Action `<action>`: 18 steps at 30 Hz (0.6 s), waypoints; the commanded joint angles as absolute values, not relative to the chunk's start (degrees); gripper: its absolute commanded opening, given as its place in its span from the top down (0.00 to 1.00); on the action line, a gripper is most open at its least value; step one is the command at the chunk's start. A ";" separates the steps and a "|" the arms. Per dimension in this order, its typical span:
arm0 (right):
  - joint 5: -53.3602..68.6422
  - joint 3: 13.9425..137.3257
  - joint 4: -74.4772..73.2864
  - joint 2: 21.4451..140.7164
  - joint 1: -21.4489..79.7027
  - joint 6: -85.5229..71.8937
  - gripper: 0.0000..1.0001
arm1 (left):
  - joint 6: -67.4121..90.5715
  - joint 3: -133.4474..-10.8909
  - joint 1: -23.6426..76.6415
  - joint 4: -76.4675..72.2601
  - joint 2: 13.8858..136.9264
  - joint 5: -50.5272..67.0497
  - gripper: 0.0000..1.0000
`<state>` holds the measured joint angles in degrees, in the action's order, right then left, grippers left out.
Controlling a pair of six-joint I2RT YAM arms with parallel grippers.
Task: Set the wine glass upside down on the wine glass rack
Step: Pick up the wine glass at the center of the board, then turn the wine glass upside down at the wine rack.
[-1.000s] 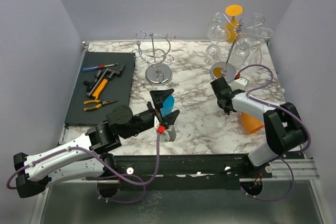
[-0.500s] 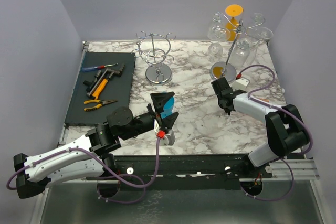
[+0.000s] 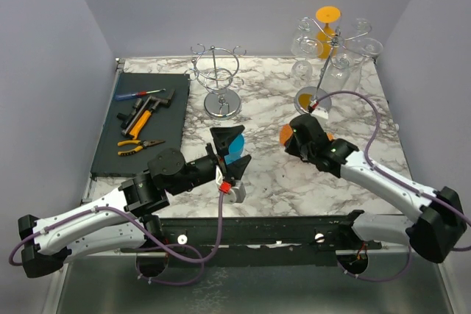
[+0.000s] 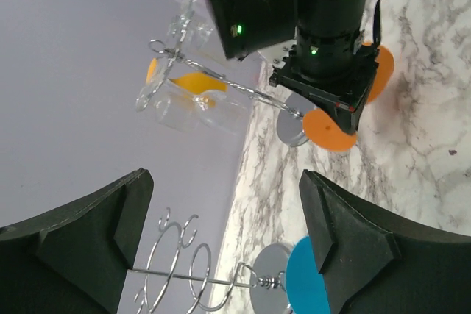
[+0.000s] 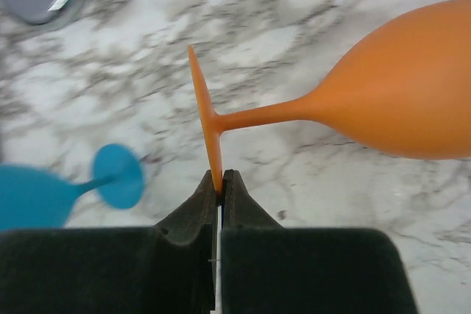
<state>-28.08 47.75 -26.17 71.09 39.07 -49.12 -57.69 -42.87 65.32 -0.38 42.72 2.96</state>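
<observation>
An orange wine glass [image 5: 397, 101] lies on its side in the air over the marble. My right gripper [image 5: 221, 182] is shut on the rim of its round foot [image 3: 285, 135]. The wine glass rack [image 3: 327, 34] at the back right carries several clear glasses and one orange one hanging upside down; its base [image 3: 313, 98] is just behind my right gripper [image 3: 296, 137]. My left gripper [image 3: 231, 150] stands open at mid-table over a blue wine glass [image 3: 235, 146] standing upright. In the left wrist view the fingers [image 4: 346, 240] are wide apart, nothing between them.
An empty wire rack [image 3: 217, 71] stands at the back centre on a round metal base [image 3: 222, 104]. A dark mat [image 3: 143, 119] on the left holds pliers and screwdrivers. The blue glass's foot [image 5: 118, 174] lies close to the left of my right gripper.
My right gripper has shut on the orange glass's foot and carried the glass from the near right of the table to the middle, near the rack base. The left arm stayed still.
</observation>
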 commanded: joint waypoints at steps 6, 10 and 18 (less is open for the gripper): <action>3.94 64.02 -22.13 65.86 40.25 -38.01 1.00 | -54.92 -61.62 64.71 -1.75 45.00 -6.20 0.05; 6.68 74.73 -20.64 71.59 40.25 -36.02 1.00 | -56.97 -71.40 64.43 2.78 48.07 -6.39 0.05; 5.05 100.17 -23.87 88.70 39.55 -33.92 1.00 | -58.39 -82.00 63.98 10.38 51.76 -10.14 0.08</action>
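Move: The right hand already holds the orange glass by its foot; the empty rack stands about 29 cm ahead, 23 cm left, its middle near hand height. The blue glass is roughly 3 cm ahead, 19 cm left and slightly lower; the loaded rack's stand is some 30 cm ahead, 12 cm right. From the left hand, the empty rack lies about 42 cm ahead, 4 cm left and 19 cm below. Right hand lifts the pinched orange glass 26 cm, swinging 16 cm left; open left hand rises 23 cm. ##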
